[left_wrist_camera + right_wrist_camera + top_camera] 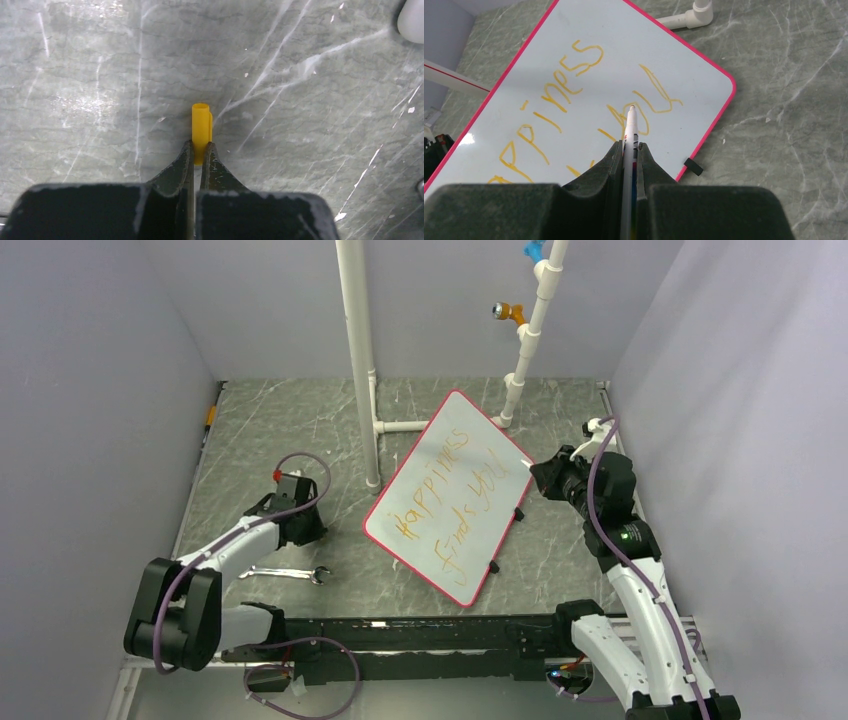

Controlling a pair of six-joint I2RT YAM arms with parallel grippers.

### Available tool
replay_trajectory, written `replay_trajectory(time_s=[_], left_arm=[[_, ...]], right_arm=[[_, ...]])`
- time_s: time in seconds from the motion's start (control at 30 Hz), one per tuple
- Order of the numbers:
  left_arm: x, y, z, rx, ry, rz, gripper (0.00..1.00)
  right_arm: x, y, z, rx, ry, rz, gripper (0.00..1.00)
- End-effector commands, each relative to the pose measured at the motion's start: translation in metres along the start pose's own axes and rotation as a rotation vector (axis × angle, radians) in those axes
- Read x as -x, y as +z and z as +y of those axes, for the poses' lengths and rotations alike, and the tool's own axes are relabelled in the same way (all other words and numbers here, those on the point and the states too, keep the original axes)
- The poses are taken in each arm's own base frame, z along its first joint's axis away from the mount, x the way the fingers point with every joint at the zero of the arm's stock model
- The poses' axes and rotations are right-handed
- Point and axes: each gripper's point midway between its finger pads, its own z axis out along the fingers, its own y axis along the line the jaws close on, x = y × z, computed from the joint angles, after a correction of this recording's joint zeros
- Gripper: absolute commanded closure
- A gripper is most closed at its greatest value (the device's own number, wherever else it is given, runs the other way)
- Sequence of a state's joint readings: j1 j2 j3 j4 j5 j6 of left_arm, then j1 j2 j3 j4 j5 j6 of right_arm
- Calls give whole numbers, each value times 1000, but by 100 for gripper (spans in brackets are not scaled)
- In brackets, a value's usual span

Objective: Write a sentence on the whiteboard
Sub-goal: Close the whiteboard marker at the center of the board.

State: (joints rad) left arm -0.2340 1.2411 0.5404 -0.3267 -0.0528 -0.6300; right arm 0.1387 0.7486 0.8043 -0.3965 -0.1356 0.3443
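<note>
The whiteboard (pixel 455 430) with its red-pink frame lies tilted in the middle of the marble table. The sentence (pixel 448 508) runs across it in two orange-yellow lines, and part of the lettering (pixel 569 80) shows in the right wrist view. My right gripper (pixel 533 472) (pixel 628 147) hovers at the board's right corner (pixel 724 85), shut on a white marker (pixel 630 130) whose tip points over the last word. My left gripper (pixel 283 483) (pixel 199 146) is low over the table to the left of the board, shut on a yellow marker cap (pixel 201 125).
A metal wrench (pixel 290 573) lies near the left arm. A white PVC post (pixel 358 350) stands just behind the board's left edge. A second pipe (pixel 530 330) carries an orange fitting (pixel 510 312). Grey walls close in on three sides.
</note>
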Motion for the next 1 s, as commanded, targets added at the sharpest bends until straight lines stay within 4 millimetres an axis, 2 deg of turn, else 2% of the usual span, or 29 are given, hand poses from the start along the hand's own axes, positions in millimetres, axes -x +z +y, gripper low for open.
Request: replay_trajectory(time_s=[0.0,0.2,0.57,0.77,0.97], left_arm=[[-17,1,2,40,47,60,100],[-10,-20,-14,-6,121,38,100],[16,-86,-52,-197,314,-8,100],[35,-128,-60,-234,419,-64,100],[58,-159,-63,-246,563,-165,100]], right_arm=[[9,-5,7,29,8,-34,100],[12,-10,20,88,28,-38,100],[18,-18,62,309,44,-6,100],[26,-27,85,428,44,4,100],[32,-39,107,546,47,23,100]])
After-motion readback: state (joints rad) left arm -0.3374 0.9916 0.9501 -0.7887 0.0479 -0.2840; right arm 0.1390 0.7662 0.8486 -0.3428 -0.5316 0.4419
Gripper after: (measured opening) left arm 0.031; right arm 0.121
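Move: The left hand, low at the table, already grips the yellow cap; the marker tip it must meet is about 8 cm ahead, 40 cm right and 21 cm up. The whiteboard's middle is about 5 cm ahead and 27 cm right of it, the wrench 8 cm back and 6 cm left. From the right hand, which holds the marker, the cap lies about 4 cm back, 41 cm left and 22 cm down; the whiteboard's middle is roughly level, 15 cm left. Left lifts the cap about 15 cm; right swings the marker 6 cm left and up, turning counter-clockwise. ##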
